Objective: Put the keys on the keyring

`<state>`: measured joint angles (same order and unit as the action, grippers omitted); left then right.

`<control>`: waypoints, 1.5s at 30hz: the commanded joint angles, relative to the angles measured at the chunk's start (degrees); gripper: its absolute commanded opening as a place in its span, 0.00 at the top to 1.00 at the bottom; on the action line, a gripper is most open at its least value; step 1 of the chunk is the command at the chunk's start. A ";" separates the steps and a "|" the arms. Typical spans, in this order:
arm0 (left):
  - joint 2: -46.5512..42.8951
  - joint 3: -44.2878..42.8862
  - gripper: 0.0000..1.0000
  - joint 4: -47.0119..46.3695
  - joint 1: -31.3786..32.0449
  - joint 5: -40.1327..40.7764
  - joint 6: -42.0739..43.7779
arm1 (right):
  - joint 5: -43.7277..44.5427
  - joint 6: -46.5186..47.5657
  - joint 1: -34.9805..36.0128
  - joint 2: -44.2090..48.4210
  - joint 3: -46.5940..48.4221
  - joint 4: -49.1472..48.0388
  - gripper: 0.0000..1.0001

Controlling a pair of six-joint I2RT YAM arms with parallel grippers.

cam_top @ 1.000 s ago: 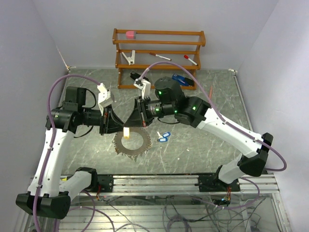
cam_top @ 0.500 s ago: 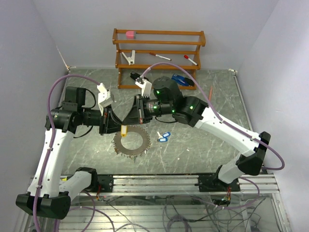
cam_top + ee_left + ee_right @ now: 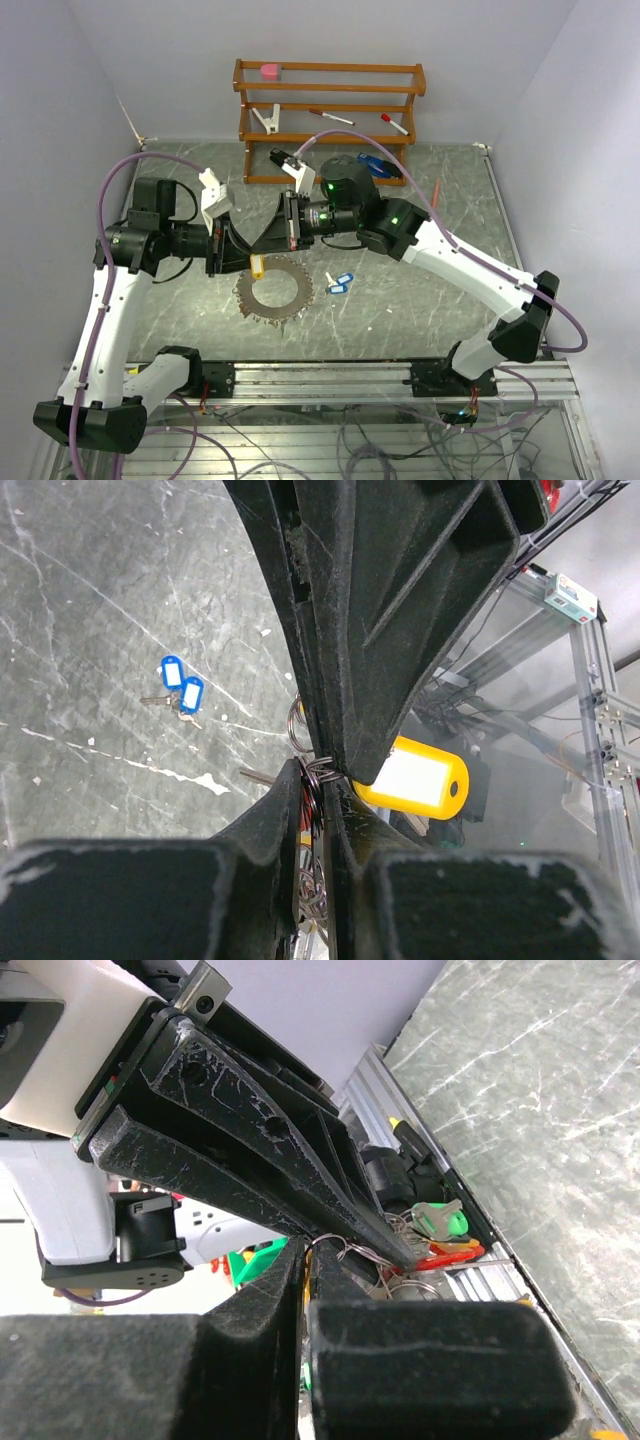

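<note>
My left gripper (image 3: pixel 243 256) (image 3: pixel 318 780) is shut on a thin dark wire keyring (image 3: pixel 313 786). A bunch of keys hangs from it, with a green tag (image 3: pixel 447 1223) and a red tag (image 3: pixel 452 1252). My right gripper (image 3: pixel 262 246) (image 3: pixel 305 1250) meets it tip to tip above the table and is shut on a thin wire ring with a yellow tag (image 3: pixel 257 265) (image 3: pixel 415 780). A wire loop (image 3: pixel 328 1243) sticks out from between the right gripper's fingertips. Two blue-tagged keys (image 3: pixel 338 283) (image 3: pixel 180 685) lie loose on the table to the right.
A grey toothed metal ring (image 3: pixel 275 291) lies flat on the dark marble table (image 3: pixel 420 290) just below the grippers. At the back stands a wooden rack (image 3: pixel 330 100) with a clip and pens. A blue stapler (image 3: pixel 378 167) lies in front of it.
My right gripper has moved a little toward the back at the left gripper's tips. The yellow-tagged key has moved up from over the toothed ring's hole to its far rim.
</note>
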<state>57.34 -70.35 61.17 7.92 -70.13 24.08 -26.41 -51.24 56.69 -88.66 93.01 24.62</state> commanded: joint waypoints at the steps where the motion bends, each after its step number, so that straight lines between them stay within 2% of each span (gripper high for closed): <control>1: -0.74 1.53 0.93 -4.55 0.16 -8.70 -5.63 | -0.58 -2.15 -1.29 -0.96 -2.58 -8.59 1.00; 5: -2.12 5.57 0.93 -11.95 0.14 -11.39 -13.87 | -2.20 -4.40 -2.37 -0.55 -5.77 -12.92 1.00; 7: -2.67 7.55 0.93 -15.46 0.21 -12.58 -18.15 | -3.13 -5.69 -3.02 -0.22 -7.86 -15.40 0.97; 13: -3.61 12.44 0.93 -20.92 0.17 -14.80 -26.12 | -5.34 -8.57 -5.15 0.71 -13.86 -20.16 0.96; 16: -3.85 14.27 0.93 -21.89 0.16 -15.58 -27.81 | -6.30 -9.37 -6.21 0.77 -16.36 -21.85 0.88; 24: -4.57 19.00 0.93 -28.71 0.18 -16.01 -34.95 | -8.47 -10.36 -8.88 0.38 -18.76 -24.60 0.83; 30: -5.84 21.78 0.93 -33.75 0.16 -16.21 -40.35 | -9.67 -9.15 -12.18 1.06 -20.11 -26.83 0.74; 33: -6.63 23.63 0.93 -36.50 0.18 -16.09 -43.57 | -11.73 -2.49 -13.12 0.68 -16.58 -22.02 0.70; 41: -7.04 26.88 0.93 -41.95 0.21 -16.09 -49.31 | -16.83 22.41 -14.06 1.18 1.29 5.10 0.68; 45: -5.26 25.71 0.93 -39.98 0.16 -16.29 -47.70 | -13.77 30.65 -13.64 2.82 6.96 15.91 0.63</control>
<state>51.13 -43.31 22.15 7.97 -83.29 -21.67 -40.97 -33.12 43.03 -88.36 95.72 26.02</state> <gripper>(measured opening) 0.172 0.335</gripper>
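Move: Pinched in the left fingertips, the keyring has its middle about 8 cm below the left hand and 2 cm to its right; the yellow-tagged key hangs 2 cm behind and 1 cm right of that hand. From the right fingertips, the grip point on the keyring lies about 3 cm below and 1 cm back. The blue-tagged keys lie on the table, roughly 10 cm ahead, 16 cm right and 30 cm below the left hand. Letting go of the wire ring at the left fingertips, the right hand opens to about a third while drawing forward and down some 6 cm, then swings up about 8 cm and off to the right. The left keeps its pinch on the keyring, sinking about 4 cm, easing slightly back and rolling some 30 degrees, forward side down. ##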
